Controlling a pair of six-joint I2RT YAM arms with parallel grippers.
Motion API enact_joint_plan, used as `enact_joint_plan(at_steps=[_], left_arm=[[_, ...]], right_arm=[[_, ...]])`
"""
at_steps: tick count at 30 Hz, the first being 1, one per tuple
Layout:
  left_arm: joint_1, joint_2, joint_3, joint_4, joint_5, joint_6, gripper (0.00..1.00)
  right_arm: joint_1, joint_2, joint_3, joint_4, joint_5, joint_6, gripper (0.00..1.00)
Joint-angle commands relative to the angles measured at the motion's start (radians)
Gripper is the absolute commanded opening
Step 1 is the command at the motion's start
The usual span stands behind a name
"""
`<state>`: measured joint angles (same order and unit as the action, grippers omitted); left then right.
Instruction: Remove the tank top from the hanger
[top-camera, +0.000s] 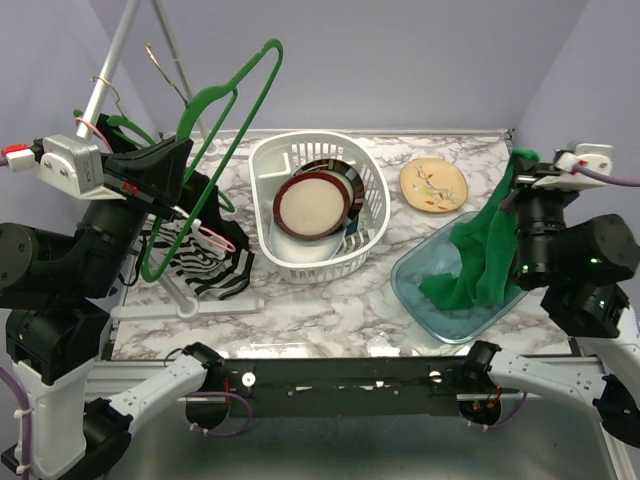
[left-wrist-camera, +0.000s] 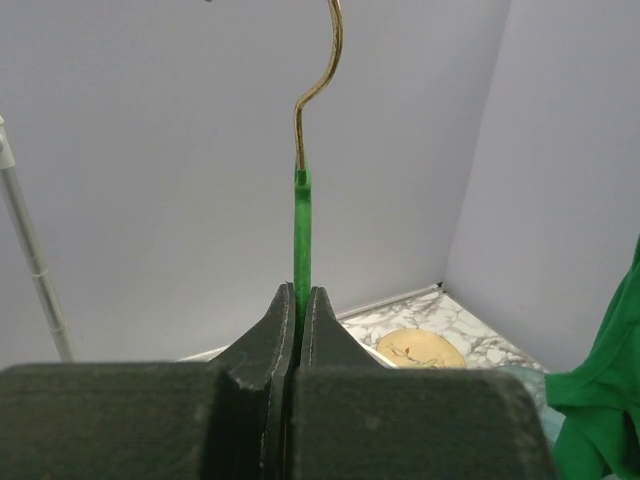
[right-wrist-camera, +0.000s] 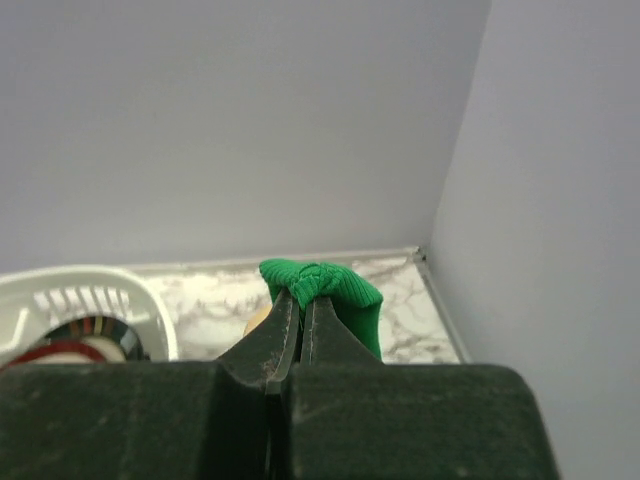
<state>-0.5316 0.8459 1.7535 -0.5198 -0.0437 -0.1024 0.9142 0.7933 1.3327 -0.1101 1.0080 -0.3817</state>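
Observation:
The green tank top (top-camera: 478, 262) hangs from my right gripper (top-camera: 520, 172), which is shut on a bunched strap (right-wrist-camera: 320, 283); its lower part drapes into the clear blue tray (top-camera: 420, 283). The green hanger (top-camera: 222, 130) with a brass hook (left-wrist-camera: 322, 75) is bare and held up at the left. My left gripper (top-camera: 182, 155) is shut on the hanger's green stem (left-wrist-camera: 301, 235). The tank top's edge also shows at the right of the left wrist view (left-wrist-camera: 600, 390).
A white basket (top-camera: 372, 200) holds a red-rimmed bowl (top-camera: 312, 203) at centre. A tan plate (top-camera: 434, 185) lies at the back right. A zebra-striped garment (top-camera: 205, 265) lies by a metal stand (top-camera: 110, 70) at the left.

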Motion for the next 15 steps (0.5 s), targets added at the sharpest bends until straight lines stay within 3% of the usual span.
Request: enact_joint_plan(at_steps=[1, 8, 15], left_arm=[[0.002, 0.001, -0.011, 0.030, 0.021, -0.002, 0.00], [0.002, 0.016, -0.006, 0.024, 0.019, 0.006, 0.00], [0.002, 0.022, -0.008, 0.026, 0.027, 0.001, 0.00]], right_arm=[[-0.044, 0.050, -0.041, -0.239, -0.041, 0.231, 0.01], [-0.198, 0.089, -0.064, -0.480, -0.132, 0.536, 0.01], [-0.247, 0.047, -0.141, -0.868, -0.054, 1.064, 0.01]])
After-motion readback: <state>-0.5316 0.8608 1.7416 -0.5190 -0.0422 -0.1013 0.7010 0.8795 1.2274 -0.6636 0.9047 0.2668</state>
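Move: The right gripper holds the green tank top high up. The blue tub it is taken to sits almost beneath, about 2 cm ahead, 5 cm to the right and some 42 cm below. At table level, 40-odd cm down, the bird plate lies about 30 cm ahead and 3 cm right; the white basket's middle is roughly 18 cm ahead, 26 cm left and 39 cm down. From the left gripper, the tub is some 8 cm ahead, 45 cm right and 51 cm down. Lower the right gripper quickly, about 15 cm, over the blue tub, easing some 3 cm forward as it sinks. Tip the fingers down by roughly 25 degrees from slightly raised to slightly below level, and keep them shut on the bunched top edge of the tank top so its loose lower part goes down towards the tub. ##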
